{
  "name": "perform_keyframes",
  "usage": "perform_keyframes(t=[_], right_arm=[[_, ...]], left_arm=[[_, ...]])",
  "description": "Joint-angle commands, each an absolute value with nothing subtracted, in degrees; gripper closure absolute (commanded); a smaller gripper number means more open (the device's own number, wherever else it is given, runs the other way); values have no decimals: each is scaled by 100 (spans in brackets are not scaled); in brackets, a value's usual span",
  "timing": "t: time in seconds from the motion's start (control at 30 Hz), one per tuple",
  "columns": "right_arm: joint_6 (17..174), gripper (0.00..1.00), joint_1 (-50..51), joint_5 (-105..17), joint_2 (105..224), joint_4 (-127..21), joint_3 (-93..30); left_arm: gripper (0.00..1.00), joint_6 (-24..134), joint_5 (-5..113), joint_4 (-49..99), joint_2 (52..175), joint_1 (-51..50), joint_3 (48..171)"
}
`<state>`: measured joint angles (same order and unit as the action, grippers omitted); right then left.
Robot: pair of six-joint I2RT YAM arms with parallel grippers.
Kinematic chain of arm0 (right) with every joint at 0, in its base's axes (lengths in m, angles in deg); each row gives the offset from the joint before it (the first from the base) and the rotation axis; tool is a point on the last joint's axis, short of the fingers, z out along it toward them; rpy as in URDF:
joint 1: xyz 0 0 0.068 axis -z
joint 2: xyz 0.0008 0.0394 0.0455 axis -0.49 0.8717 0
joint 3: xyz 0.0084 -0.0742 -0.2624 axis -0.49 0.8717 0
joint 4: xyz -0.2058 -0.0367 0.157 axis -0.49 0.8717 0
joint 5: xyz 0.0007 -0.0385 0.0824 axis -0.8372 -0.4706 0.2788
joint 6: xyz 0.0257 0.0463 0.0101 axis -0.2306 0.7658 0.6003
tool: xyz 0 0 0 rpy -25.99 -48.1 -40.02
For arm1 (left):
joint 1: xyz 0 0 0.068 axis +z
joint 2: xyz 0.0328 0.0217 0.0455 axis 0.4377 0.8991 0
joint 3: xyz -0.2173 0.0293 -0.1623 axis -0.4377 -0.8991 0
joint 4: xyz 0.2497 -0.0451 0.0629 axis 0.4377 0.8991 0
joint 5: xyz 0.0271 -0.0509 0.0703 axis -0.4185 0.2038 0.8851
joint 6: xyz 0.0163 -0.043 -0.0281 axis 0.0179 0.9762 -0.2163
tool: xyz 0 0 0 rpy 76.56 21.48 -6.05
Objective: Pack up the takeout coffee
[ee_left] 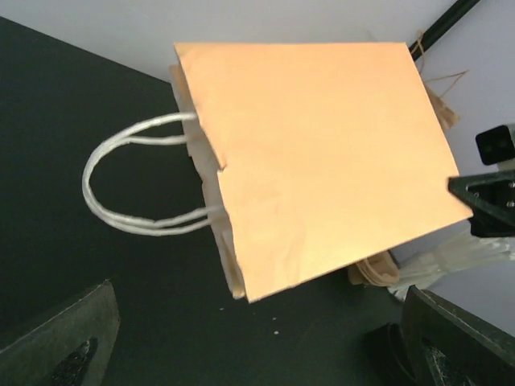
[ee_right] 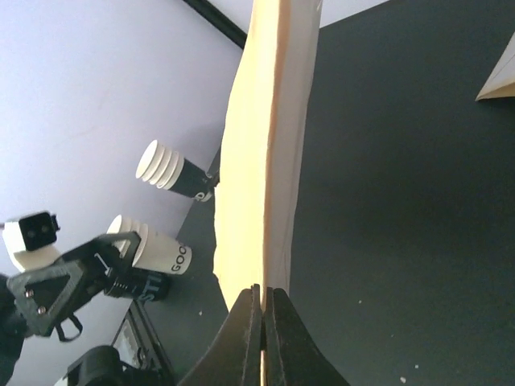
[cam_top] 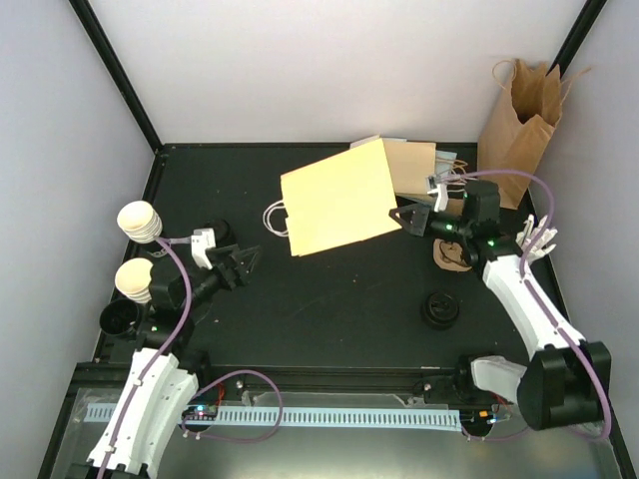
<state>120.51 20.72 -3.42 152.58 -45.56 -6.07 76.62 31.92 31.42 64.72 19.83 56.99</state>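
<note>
The takeout coffee cups are two stacks of cream-white paper cups (cam_top: 140, 221) (cam_top: 133, 280) at the table's left edge; they show again in the right wrist view (ee_right: 161, 166) (ee_right: 153, 249). A flat tan kraft bag (cam_top: 339, 198) with white handles (cam_top: 275, 218) hangs tilted above mid-table. My right gripper (cam_top: 404, 218) is shut on its right edge; its jaws pinch the bag's edge (ee_right: 263, 293). My left gripper (cam_top: 243, 263) is open and holds nothing, left of the bag and apart from it. In the left wrist view the bag (ee_left: 322, 153) fills the frame ahead of the fingers (ee_left: 64, 346).
A taller kraft bag (cam_top: 519, 110) stands at the back right corner. More flat bags (cam_top: 419, 165) lie behind the lifted one. Black lids (cam_top: 439, 309) sit right of centre, another black piece (cam_top: 120, 319) at the left edge. Brown paper bits (cam_top: 454, 254) lie below the right gripper.
</note>
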Motion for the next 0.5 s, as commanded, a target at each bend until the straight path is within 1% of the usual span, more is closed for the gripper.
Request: perform_keyframes(t=[0.0, 0.23, 0.43, 0.47], right_arm=[[11918, 98, 2060, -54, 14626, -4491, -341], [12195, 98, 2055, 59, 13622, -4532, -106], [12431, 98, 2055, 146, 13167, -4548, -105], [12455, 98, 2055, 174, 13127, -4548, -105]], left_arm=[[2, 7979, 2776, 3511, 6654, 1969, 6233], [3, 7878, 2705, 3913, 6955, 1965, 6965], [3, 7938, 2592, 4047, 7071, 1967, 7372], [5, 7945, 2562, 4050, 7094, 1971, 7418]])
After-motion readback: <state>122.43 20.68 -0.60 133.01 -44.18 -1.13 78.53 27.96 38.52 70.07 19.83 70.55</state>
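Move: The right hand already holds the flat paper bag by its near right corner. The bag's handled edge lies some 22 cm to this hand's left, about level with it. The cup carrier stands about 13 cm right, 8 cm ahead and 22 cm below; a black lid 9 cm right, 10 cm back and 23 cm below. From the open left hand, that handled edge is roughly 9 cm ahead, 9 cm right and at nearly its own height. Back towards the robot by about 7 cm, and upward by nearly as much, the right hand draws the bag nearer to the left hand, its shut fingers keeping their pinch on the corner while the wrist tilts some 10 degrees, bringing the bag's far side up. Alongside, the left hand rises about 6 cm almost straight up, fingers still wide open and clear of the bag. ##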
